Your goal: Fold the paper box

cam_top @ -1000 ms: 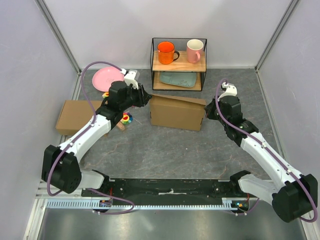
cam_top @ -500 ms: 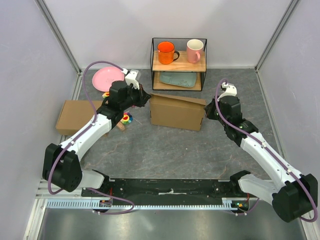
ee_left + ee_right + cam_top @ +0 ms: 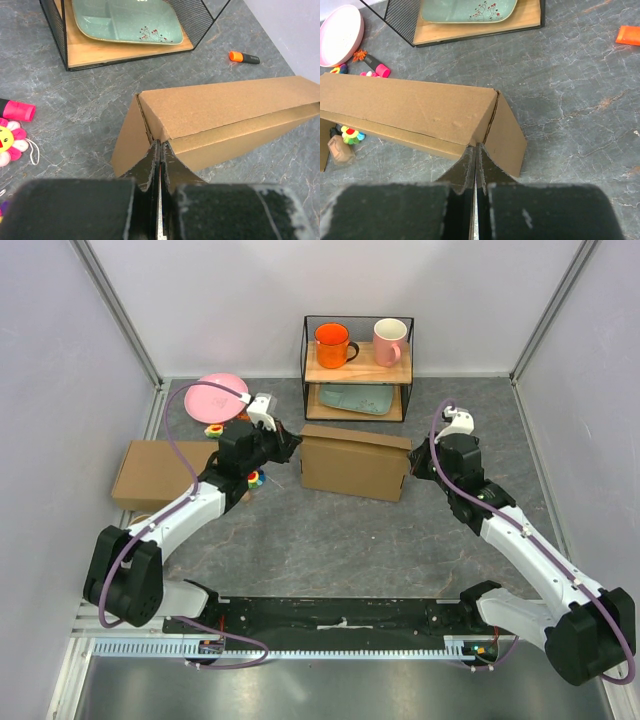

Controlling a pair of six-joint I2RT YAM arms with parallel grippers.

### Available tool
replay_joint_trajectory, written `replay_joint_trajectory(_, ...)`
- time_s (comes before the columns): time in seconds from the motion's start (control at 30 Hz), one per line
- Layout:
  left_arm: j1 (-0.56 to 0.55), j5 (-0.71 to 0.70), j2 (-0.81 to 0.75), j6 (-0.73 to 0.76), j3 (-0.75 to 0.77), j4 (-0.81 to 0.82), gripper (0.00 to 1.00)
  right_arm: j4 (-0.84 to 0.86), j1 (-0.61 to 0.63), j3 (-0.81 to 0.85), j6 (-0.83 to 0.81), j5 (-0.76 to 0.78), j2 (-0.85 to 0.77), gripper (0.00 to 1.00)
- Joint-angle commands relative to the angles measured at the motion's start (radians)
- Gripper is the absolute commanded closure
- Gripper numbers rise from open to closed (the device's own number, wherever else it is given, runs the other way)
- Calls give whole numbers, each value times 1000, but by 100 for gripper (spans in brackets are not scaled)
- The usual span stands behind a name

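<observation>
The paper box (image 3: 355, 462), plain brown cardboard with its lid folded down, stands in the middle of the table. My left gripper (image 3: 291, 446) is shut at its left end. In the left wrist view the shut gripper (image 3: 160, 146) has its tips touching the corner where the lid meets the end flap of the paper box (image 3: 220, 112). My right gripper (image 3: 414, 462) is shut at the right end. Seen from the right wrist, that gripper (image 3: 476, 147) has its tips against the matching corner of the paper box (image 3: 410, 107). Nothing shows between either pair of fingers.
A second brown box (image 3: 155, 472) lies at the left. Behind stands a wire shelf (image 3: 306, 360) with an orange mug (image 3: 331, 344), a pink mug (image 3: 389, 340) and a green tray (image 3: 357, 398). A pink plate (image 3: 212, 397) and small toys (image 3: 250, 478) lie near the left arm; an orange marker (image 3: 243, 57) lies beyond the box.
My left gripper has closed and dropped slightly toward the box's left corner. The right arm and the box have not moved.
</observation>
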Motion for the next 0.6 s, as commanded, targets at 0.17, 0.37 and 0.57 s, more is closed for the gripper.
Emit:
replay_joint_trajectory(0.17, -8, -62, -5, -33, 7, -210, 87, -198, 9, 54, 9, 10, -19, 75)
replay_joint_trajectory(0.37, -8, -66, -37, -19, 99, -321, 75, -270, 9, 164, -16, 31, -30, 56)
replay_joint_trajectory(0.57, -8, -36, -97, -5, 99, -338, 68, -295, 9, 224, -33, 34, -76, 50)
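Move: The standing paper box lies between the hands, both closed fingertips at its near top corners. Its middle is about 12 cm to the left hand's right, level with it in depth and 8 cm lower; from the right hand it is some 12 cm left, 4 cm ahead and 8 cm below. The green tray sits roughly 20 cm ahead and 14 cm right of the left hand; the orange marker about 15 cm ahead and 13 cm right of the right hand. Back off the box's near top corners, both hands together and opening as they go: the right draws back about 2 cm towards the base, then lifts another 2 cm, fingers parting to half open. The left eases back just under 2 cm and slightly left, staying level, its fingers opening to a third and tipping down some 8 degrees; the fingertips come free of the lid's near edge. ##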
